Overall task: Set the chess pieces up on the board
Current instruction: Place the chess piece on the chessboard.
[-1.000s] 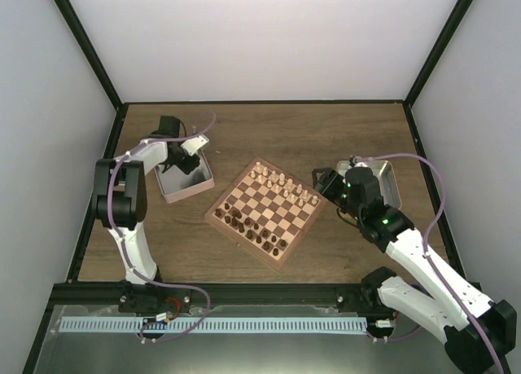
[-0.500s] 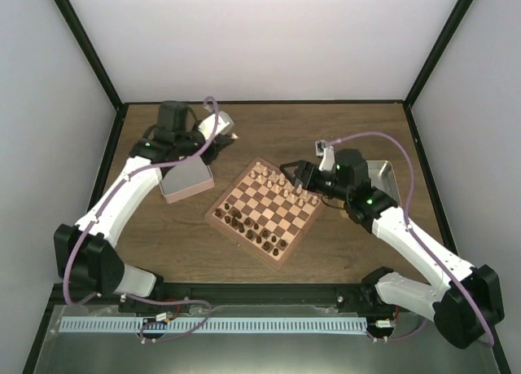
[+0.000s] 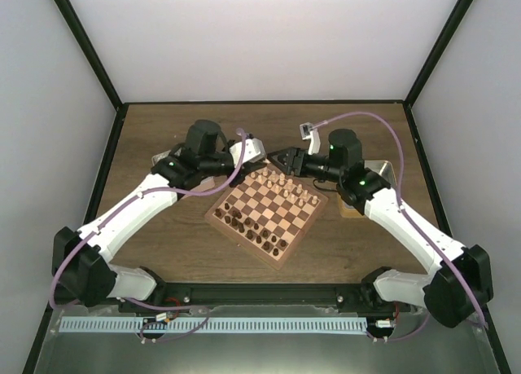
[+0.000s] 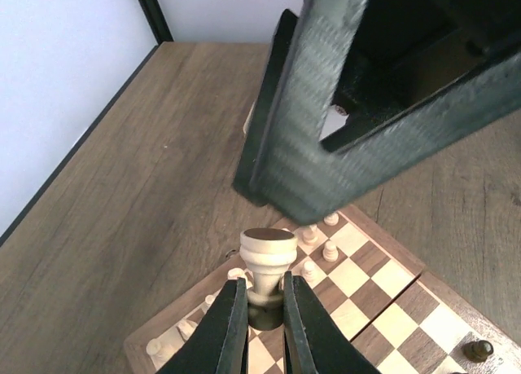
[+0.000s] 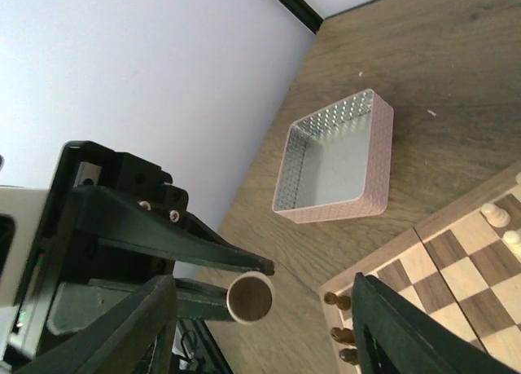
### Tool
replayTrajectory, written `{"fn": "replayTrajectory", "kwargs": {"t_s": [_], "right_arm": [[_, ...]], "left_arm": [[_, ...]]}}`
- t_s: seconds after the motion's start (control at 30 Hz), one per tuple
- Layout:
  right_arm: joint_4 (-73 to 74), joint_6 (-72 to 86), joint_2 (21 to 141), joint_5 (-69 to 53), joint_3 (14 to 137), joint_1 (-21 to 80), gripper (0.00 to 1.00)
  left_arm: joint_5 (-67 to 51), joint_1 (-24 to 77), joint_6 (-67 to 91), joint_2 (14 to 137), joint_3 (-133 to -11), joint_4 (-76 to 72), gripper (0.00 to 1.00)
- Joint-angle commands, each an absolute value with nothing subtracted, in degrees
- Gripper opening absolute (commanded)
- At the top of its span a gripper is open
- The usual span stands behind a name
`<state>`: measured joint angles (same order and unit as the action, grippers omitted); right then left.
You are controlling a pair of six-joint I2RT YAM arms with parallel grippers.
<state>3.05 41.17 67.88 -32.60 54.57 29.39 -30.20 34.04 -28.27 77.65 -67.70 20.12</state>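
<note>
The board (image 3: 269,208) lies as a diamond in the middle of the table, with light chess pieces (image 3: 285,185) along its far right side and dark ones (image 3: 248,227) along its near left. Over the board's far corner my left gripper (image 3: 262,156) is shut on a light beige chess piece (image 4: 267,260), held by its stem, base outward. My right gripper (image 3: 282,160) faces it, open, its fingers (image 5: 391,325) either side of the piece's round base (image 5: 250,297) and apart from it. In the left wrist view my left gripper (image 4: 264,288) hangs above the board (image 4: 374,309).
A pink mesh tray (image 5: 338,162) sits on the table left of the board, empty in the right wrist view. A silver tray (image 3: 389,172) lies right of the board, partly under my right arm. Black frame posts and pale walls enclose the table.
Both arms swung in from their trays to the board's far corner. The left brought the light piece with it; the right gripper now faces it, open.
</note>
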Motion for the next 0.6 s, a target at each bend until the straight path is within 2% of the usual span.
{"fn": "replayTrajectory", "kwargs": {"t_s": [0.0, 0.07, 0.23, 0.3, 0.57], "right_arm": [[5.4, 39.7, 69.5, -33.6, 57.3, 30.0, 0.59], [5.5, 40.0, 70.1, -34.0, 57.3, 30.1, 0.54], [5.1, 41.8, 71.0, -34.3, 56.7, 30.2, 0.33], [4.0, 42.8, 70.8, -35.0, 55.8, 30.2, 0.27], [0.8, 46.2, 70.4, -37.8, 53.2, 30.2, 0.28]], "left_arm": [[-28.5, 35.7, -30.1, 79.4, -68.5, 19.8, 0.04], [-28.3, 36.5, -30.4, 79.9, -68.7, 20.0, 0.04], [-28.0, 36.9, -30.6, 80.4, -68.9, 20.1, 0.04], [-28.2, 37.0, -30.5, 80.3, -69.0, 20.1, 0.04], [-28.3, 37.1, -30.0, 80.1, -68.9, 19.6, 0.04]]}}
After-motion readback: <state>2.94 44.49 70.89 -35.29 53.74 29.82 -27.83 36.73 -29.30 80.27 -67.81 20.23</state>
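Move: The left fingers hold a white chess piece, its base sticking out, with the open right fingers about 3 cm to that hand's right, 1 cm back and 2 cm higher. From the right hand the chess piece is roughly 3 cm left, 1 cm ahead and 1 cm below. The standing white pieces lie around 22 cm under the right hand, 3 cm back and 3 cm right; the chessboard's middle is some 10 cm back, 2 cm left and 24 cm down from it. Sinking together and drawing in sideways, the two hands meet over the board: the right goes down about 2.5 cm and 1 cm left, its fingers tipping slightly down and closing to under half their gap around the chess piece's base end. The left eases down about 2 cm and 1.5 cm right, then stays, keeping its grip; a pinch by the right fingers can't be made out. ##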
